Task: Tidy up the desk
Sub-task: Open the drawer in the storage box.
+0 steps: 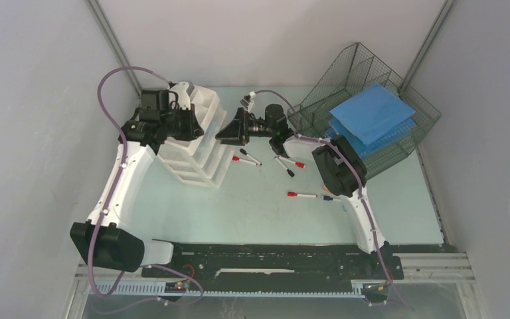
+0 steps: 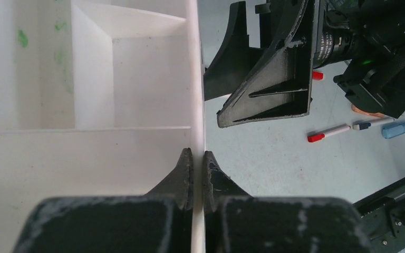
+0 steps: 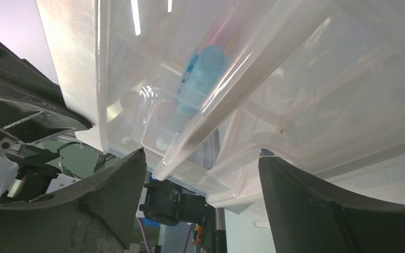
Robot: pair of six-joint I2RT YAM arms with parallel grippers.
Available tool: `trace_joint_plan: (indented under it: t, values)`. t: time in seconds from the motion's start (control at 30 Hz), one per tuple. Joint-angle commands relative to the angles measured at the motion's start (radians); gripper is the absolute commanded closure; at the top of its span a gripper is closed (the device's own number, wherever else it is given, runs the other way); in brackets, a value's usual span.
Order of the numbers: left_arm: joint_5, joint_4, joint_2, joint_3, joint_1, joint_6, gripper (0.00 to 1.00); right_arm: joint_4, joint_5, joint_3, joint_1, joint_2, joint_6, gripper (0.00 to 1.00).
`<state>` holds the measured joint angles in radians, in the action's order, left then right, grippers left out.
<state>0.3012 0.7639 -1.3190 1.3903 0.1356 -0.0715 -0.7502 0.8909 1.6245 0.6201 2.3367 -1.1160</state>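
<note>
The desk (image 1: 239,216) is a pale mint-green top with a white drawer unit (image 1: 199,149) standing at its back left. My left gripper (image 1: 184,126) reaches over that unit, and in the left wrist view it (image 2: 198,161) is shut on the unit's thin white side wall (image 2: 196,79). My right gripper (image 1: 229,129) is open just right of the unit. From the right wrist its fingers (image 3: 121,182) stand wide apart in front of the translucent drawers (image 3: 253,105), holding nothing. A light blue object (image 3: 205,68) lies inside one drawer.
Several red-capped and dark-capped markers (image 1: 247,159) (image 1: 303,195) lie on the desk right of the drawer unit. A dark wire-mesh tray (image 1: 372,106) holding blue sheets (image 1: 372,116) stands at the back right. Grey walls surround the desk; a black rail (image 1: 265,256) runs along the near edge.
</note>
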Motion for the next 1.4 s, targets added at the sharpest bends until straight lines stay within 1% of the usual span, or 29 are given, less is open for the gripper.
trace_joint_plan:
  t: [0.0, 0.1, 0.2, 0.3, 0.47, 0.7, 0.9, 0.97, 1.03, 1.17, 1.27, 1.37]
  values:
    - [0.079, -0.159, 0.085, 0.007, -0.008, -0.028, 1.00, -0.166, -0.024, 0.028, 0.012, 0.023, -0.143, 0.16]
    - [0.075, -0.174, 0.092, -0.019, -0.011, -0.035, 1.00, -0.312, -0.021, 0.042, 0.015, 0.049, -0.276, 0.18]
    - [0.074, -0.187, 0.087, -0.042, -0.018, -0.042, 1.00, -0.391, -0.015, 0.055, 0.016, 0.056, -0.365, 0.21]
    - [0.038, -0.188, 0.079, -0.056, -0.021, -0.035, 1.00, -0.420, -0.006, 0.045, 0.013, 0.030, -0.397, 0.24]
    - [-0.043, -0.169, 0.066, -0.072, -0.030, 0.001, 1.00, -0.480, 0.015, -0.017, -0.023, -0.026, -0.445, 0.30]
    - [-0.063, -0.169, 0.056, -0.096, -0.033, 0.013, 1.00, -0.542, 0.045, -0.155, -0.061, -0.116, -0.466, 0.34]
    - [-0.095, -0.158, 0.048, -0.109, -0.035, 0.035, 1.00, -0.621, 0.063, -0.226, -0.078, -0.174, -0.529, 0.39]
    - [-0.128, -0.145, 0.049, -0.108, -0.035, 0.052, 1.00, -0.613, 0.073, -0.263, -0.081, -0.206, -0.510, 0.39]
    - [-0.153, -0.132, 0.053, -0.105, -0.035, 0.068, 1.00, -0.566, 0.091, -0.287, -0.081, -0.233, -0.461, 0.38]
    - [-0.215, -0.120, 0.070, -0.102, -0.035, 0.145, 1.00, -0.402, 0.086, -0.301, -0.069, -0.230, -0.288, 0.36]
    - [-0.267, -0.119, 0.089, -0.108, -0.035, 0.187, 1.00, -0.303, 0.081, -0.247, -0.040, -0.176, -0.197, 0.35]
    - [-0.297, -0.121, 0.114, -0.116, -0.037, 0.214, 1.00, -0.256, 0.077, -0.166, -0.012, -0.108, -0.176, 0.35]
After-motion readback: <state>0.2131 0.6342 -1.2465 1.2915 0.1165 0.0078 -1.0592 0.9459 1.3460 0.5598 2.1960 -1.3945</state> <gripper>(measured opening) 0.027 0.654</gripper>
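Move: The clear drawer's handle, below the top drawer, lies about 2 cm left of the right hand and 4 cm below it, level with it in reach. The storage box's top tray is some 13 cm left, 3 cm ahead and 8 cm higher; on the table, the red marker lies about 8 cm right and 10 cm back, the black marker 10 cm right and 8 cm back. From the left hand, already gripping the tray's rim, the handle is some 6 cm right and 9 cm below, level in reach. Rising a centimetre or so with the fingertips tipping up about 10 degrees, the right hand then pulls to its right some 6 cm, drifting up and slightly back, its lower fingertip hooked on the drawer's handle and its gap narrowing part-way; it eases back left about 1 cm at the end. The left hand keeps pinching the tray's rim, shifting about 2 cm left and tilting up slightly. ##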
